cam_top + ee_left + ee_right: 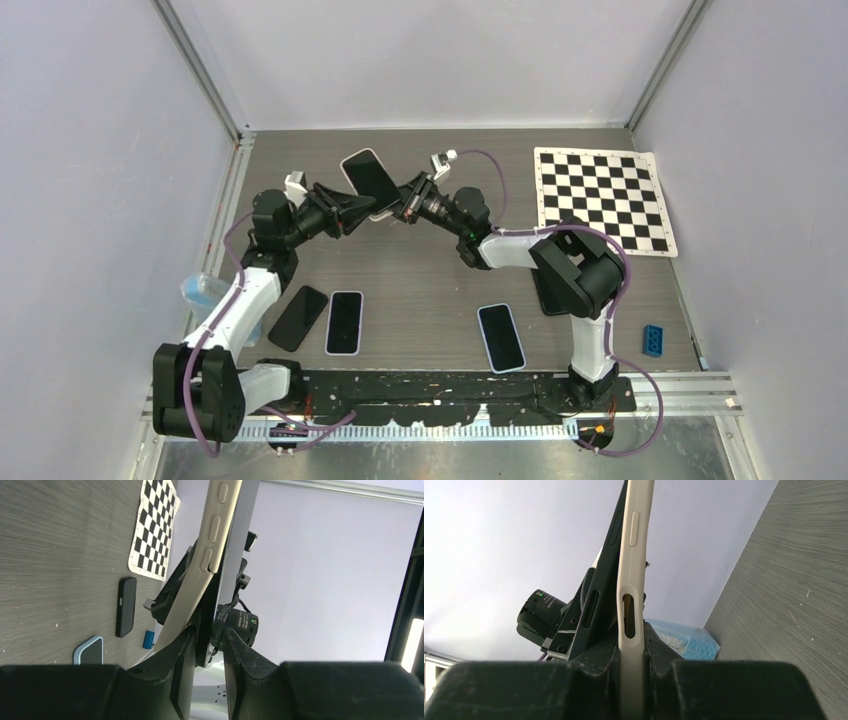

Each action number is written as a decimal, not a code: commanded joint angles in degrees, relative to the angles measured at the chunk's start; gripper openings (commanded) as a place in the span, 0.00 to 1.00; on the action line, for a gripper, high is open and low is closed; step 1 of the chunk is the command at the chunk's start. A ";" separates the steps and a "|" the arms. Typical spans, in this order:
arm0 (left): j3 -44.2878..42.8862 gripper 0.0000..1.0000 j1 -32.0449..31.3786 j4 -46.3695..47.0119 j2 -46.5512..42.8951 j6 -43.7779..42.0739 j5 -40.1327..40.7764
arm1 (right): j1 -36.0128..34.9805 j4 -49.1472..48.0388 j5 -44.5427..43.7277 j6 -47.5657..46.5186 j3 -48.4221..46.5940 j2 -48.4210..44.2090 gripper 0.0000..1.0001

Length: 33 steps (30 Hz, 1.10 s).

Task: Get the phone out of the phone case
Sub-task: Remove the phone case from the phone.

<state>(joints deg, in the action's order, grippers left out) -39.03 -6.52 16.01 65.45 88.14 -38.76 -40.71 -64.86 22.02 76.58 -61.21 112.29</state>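
Observation:
My right arm holds the phone (371, 178) and its cream phone case (200, 575) in the air over the back of the table. In the right wrist view my right gripper (630, 645) is shut on the case's edge (636, 555), and the black phone (611, 545) leans away from the case. In the left wrist view the case bends off to the left of the phone (209, 630). My left gripper (210, 632) straddles the phone's lower corner. One finger (182, 665) lies against it between phone and case. The other finger (235, 660) stands a sliver off.
On the table lie a black phone (298, 318), a pale-cased phone (343, 322) and another cased phone (501, 337). A blue brick (653, 340) sits at the right, a checkerboard (603, 198) at the back right, a blue plastic bag (200, 292) at the left.

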 commanded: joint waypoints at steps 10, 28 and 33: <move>1.50 0.22 -0.10 10.77 0.48 0.84 0.12 | -2.80 -5.47 4.05 -1.83 -3.27 -3.05 0.01; 0.18 0.00 -0.09 13.26 -2.66 -3.88 -5.94 | 0.62 10.29 -0.61 -9.68 -0.97 -8.25 0.01; 0.44 0.00 -0.11 14.76 -3.34 1.95 -9.25 | 1.26 23.55 -5.63 -19.95 -0.94 -13.08 0.01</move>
<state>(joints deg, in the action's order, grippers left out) -37.15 -6.52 24.12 64.84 86.02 -42.46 -40.49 -50.26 21.06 67.18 -61.14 105.89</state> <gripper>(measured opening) 0.064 0.199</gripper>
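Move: The phone, already tipped partly up out of its case, hangs in the air with its middle about 5 cm ahead of the left hand and roughly level with it sideways, perhaps 1 cm higher; its near left edge lies between the loosely open left fingers. The case sits just under it, its middle also about 5 cm ahead and a shade below the hand. From the right hand, which grips the case's right side, the phone's middle lies about 4 cm ahead, 6 cm to the left and 1 cm higher, with the case's middle just beneath. The left hand rises a little and shuts its fingers on the bare phone edge, leaving the case outside the grip below, then draws up and back with the phone, ending about 1.5 cm higher and 1 cm nearer the base, the fingertips tilting slightly upward. The right hand keeps its pinch on the case's side, eases a touch to the left, then comes back right by over 1 cm and slightly down while rolling about 10 degrees, left side sinking, to work the case away from the phone. ##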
